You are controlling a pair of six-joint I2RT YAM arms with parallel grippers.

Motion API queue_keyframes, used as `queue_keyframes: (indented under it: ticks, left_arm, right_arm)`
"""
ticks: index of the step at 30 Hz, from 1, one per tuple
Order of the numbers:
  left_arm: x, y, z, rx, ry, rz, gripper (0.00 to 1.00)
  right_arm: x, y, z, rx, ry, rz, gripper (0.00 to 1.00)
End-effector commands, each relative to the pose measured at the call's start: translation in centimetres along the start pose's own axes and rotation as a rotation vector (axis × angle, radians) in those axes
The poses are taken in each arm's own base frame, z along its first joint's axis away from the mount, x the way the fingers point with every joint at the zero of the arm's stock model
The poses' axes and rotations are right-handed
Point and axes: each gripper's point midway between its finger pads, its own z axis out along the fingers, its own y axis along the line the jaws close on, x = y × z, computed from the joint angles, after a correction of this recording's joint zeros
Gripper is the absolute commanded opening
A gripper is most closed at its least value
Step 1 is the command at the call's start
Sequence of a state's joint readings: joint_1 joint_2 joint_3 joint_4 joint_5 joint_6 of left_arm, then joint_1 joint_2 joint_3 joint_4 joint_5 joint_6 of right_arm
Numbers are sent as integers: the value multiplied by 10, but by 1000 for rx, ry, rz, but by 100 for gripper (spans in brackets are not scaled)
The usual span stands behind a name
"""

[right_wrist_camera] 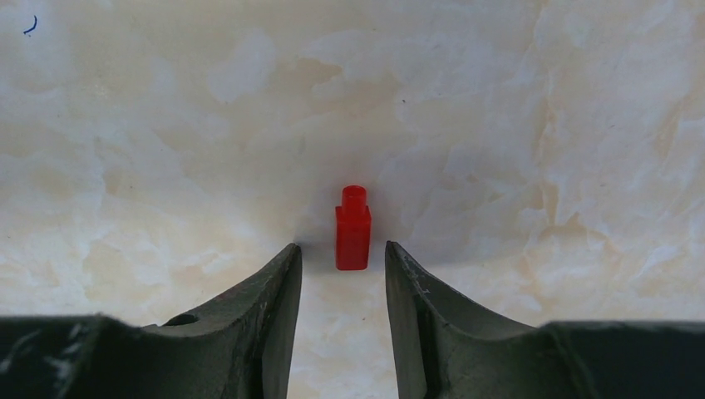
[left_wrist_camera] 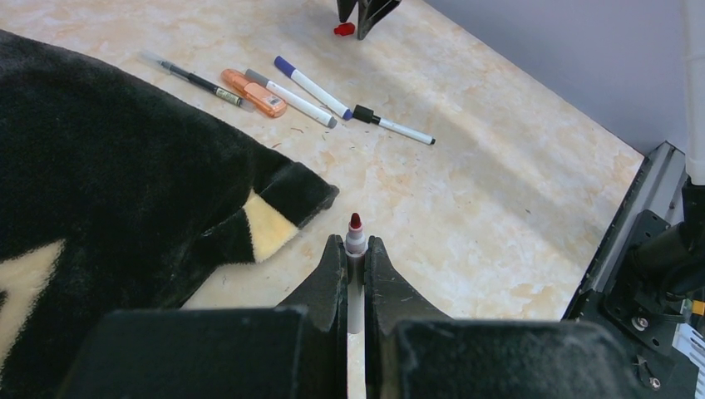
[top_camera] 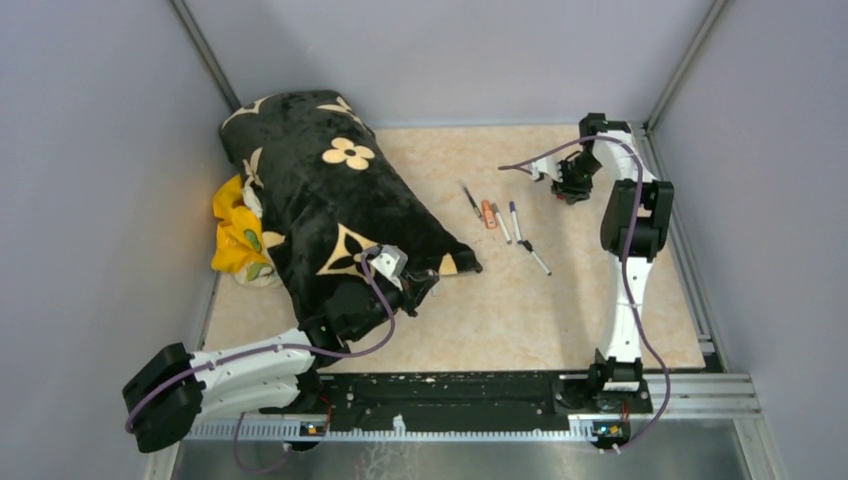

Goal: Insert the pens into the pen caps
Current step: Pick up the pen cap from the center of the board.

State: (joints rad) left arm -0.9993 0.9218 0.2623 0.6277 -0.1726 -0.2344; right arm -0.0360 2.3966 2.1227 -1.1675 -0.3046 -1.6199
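My left gripper (left_wrist_camera: pixel 355 243) is shut on a white-barrelled pen (left_wrist_camera: pixel 356 283), whose bare red tip (left_wrist_camera: pixel 356 222) sticks out past the fingertips, well above the table beside the blanket's corner. A small red pen cap (right_wrist_camera: pixel 353 233) lies on the table at the far right. My right gripper (right_wrist_camera: pixel 342 248) is open, a fingertip on each side of the cap's near end with a gap showing on both sides. Further left lie a thin dark pen (left_wrist_camera: pixel 195 81), an orange marker (left_wrist_camera: pixel 253 92), a grey-ended white marker (left_wrist_camera: pixel 291 97), a purple-ended one (left_wrist_camera: pixel 312 87) and a black-ended one (left_wrist_camera: pixel 391 125).
A black plush blanket with cream flower shapes (top_camera: pixel 320 200) covers the left of the table, with a yellow cloth (top_camera: pixel 235 235) beside it. A metal rail (top_camera: pixel 450 395) runs along the near edge. Grey walls close in the sides and back.
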Motion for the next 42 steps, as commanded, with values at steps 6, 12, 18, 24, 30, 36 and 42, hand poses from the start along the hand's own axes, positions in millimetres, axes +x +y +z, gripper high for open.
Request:
queue_keyframes:
  ticks: [6, 12, 18, 24, 30, 36, 42]
  left_arm:
    - [-13, -3, 6, 3, -24, -2, 0]
    - [-13, -3, 5, 3, -24, -3, 0]
    - [-13, -3, 4, 4, -28, -4, 0]
    - [-13, -4, 3, 6, -30, -6, 0]
    - [-13, -3, 3, 3, -34, -9, 0]
    - [-12, -3, 2, 5, -32, -9, 0]
    - [-14, -3, 0, 5, -41, -12, 0]
  right_arm:
    - [0, -2, -3, -16, 48, -39, 32]
    - [-1, 0, -1, -29, 73, -46, 23]
    - [-3, 5, -2, -39, 65, -31, 23]
    - [-17, 9, 0, -40, 57, -21, 28]
    - [-23, 14, 1, -50, 35, 13, 33]
    - [-26, 17, 6, -58, 43, 32, 26]
    - [-26, 19, 5, -58, 52, 42, 8]
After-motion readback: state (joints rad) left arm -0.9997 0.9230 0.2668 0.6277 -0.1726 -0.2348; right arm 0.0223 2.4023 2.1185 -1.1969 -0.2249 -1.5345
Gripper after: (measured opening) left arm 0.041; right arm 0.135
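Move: Right hand: the red pen cap lies practically between the open fingertips, about 1 cm to the left and 1 cm below, level fore and aft. From this hand, the blue-capped marker lies about 8 cm back and 15 cm to the left; the black-capped marker some 19 cm back and 11 cm to the left. From the left hand, the cap is about 30 cm ahead, 37 cm to the right and 15 cm below. Keep the right gripper low over the board with its fingers down and narrow them while easing slightly back. Open them partway again as you slide about 1.5 cm left along the red cap, drifting roughly another 0.5 cm back, then close the fingertips on the cap's sides, front and back, to pinch it. ##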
